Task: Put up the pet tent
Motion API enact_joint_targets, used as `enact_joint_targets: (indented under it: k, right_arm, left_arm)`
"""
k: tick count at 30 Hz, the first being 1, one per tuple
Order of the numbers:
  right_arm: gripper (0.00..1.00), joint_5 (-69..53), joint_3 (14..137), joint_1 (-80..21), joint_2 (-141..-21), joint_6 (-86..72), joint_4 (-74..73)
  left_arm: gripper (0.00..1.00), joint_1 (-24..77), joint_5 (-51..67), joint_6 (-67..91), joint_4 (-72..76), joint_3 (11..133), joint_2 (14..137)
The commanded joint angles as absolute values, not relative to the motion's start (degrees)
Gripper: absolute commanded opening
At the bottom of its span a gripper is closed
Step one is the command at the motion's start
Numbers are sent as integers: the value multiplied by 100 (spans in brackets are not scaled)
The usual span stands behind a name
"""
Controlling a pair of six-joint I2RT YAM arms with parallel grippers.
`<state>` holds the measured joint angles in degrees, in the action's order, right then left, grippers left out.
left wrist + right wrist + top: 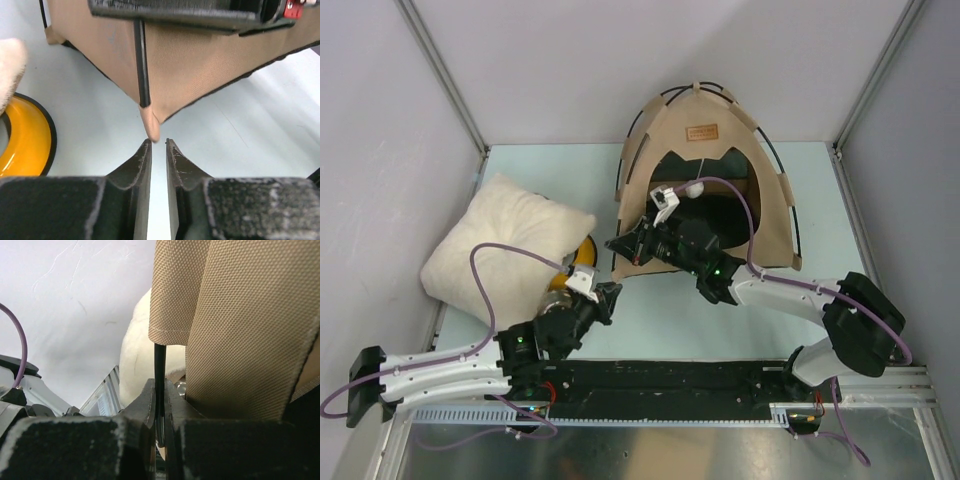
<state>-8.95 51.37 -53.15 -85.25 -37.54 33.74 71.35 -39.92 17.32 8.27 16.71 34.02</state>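
The pet tent stands at the back of the table, tan fabric on thin black poles, with a brown label over its opening. My right gripper is at the tent's front left corner. In the right wrist view it is shut on a black pole that comes out of a fabric sleeve. My left gripper is just in front of that corner. Its jaws stand a narrow gap apart with nothing between them. The tent's corner tab lies just beyond the tips, below the pole end.
A cream fluffy pillow lies at the left. A yellow bowl holder sits half under it, close to my left wrist, and shows at the left edge of the left wrist view. Walls enclose the table; a black rail runs along the near edge.
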Motion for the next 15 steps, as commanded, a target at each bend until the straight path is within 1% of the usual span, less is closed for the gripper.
enact_joint_targets:
  k: [1, 7, 12, 15]
  right_arm:
    - [0, -609, 5325, -5199, -8192, -3850, 3280]
    - [0, -565, 5324, -5255, -8120, -3648, 2892]
    - [0, -549, 5346, -5239, -8056, -3542, 2714]
    - [0, -542, 5382, -5244, -8012, -3508, 2566]
  left_arm:
    - [23, 7154, -3930, 2072, 709, 1865, 3310]
    - [33, 7156, -3979, 2098, 652, 1874, 3168]
    - [45, 7154, -4001, 2055, 542, 1956, 3140]
    - [48, 7154, -3967, 2023, 521, 2033, 3149]
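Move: The cloth-capped foot of the tent's front-left pole sits just off the left fingertips, some 2 cm ahead, 1 cm right and about 1 cm above. From that hand, the yellow bowl lies about 12 cm ahead, 9 cm left and 12 cm below; the pillow is roughly 16 cm ahead, 29 cm left and 9 cm below. From the right hand, which already grips the pole, the foot is about 3 cm back, level sideways and 7 cm below. The left fingers open around half-way beside the pole foot while the right hand, still pinching the pole, eases about 1 cm right, then down. ##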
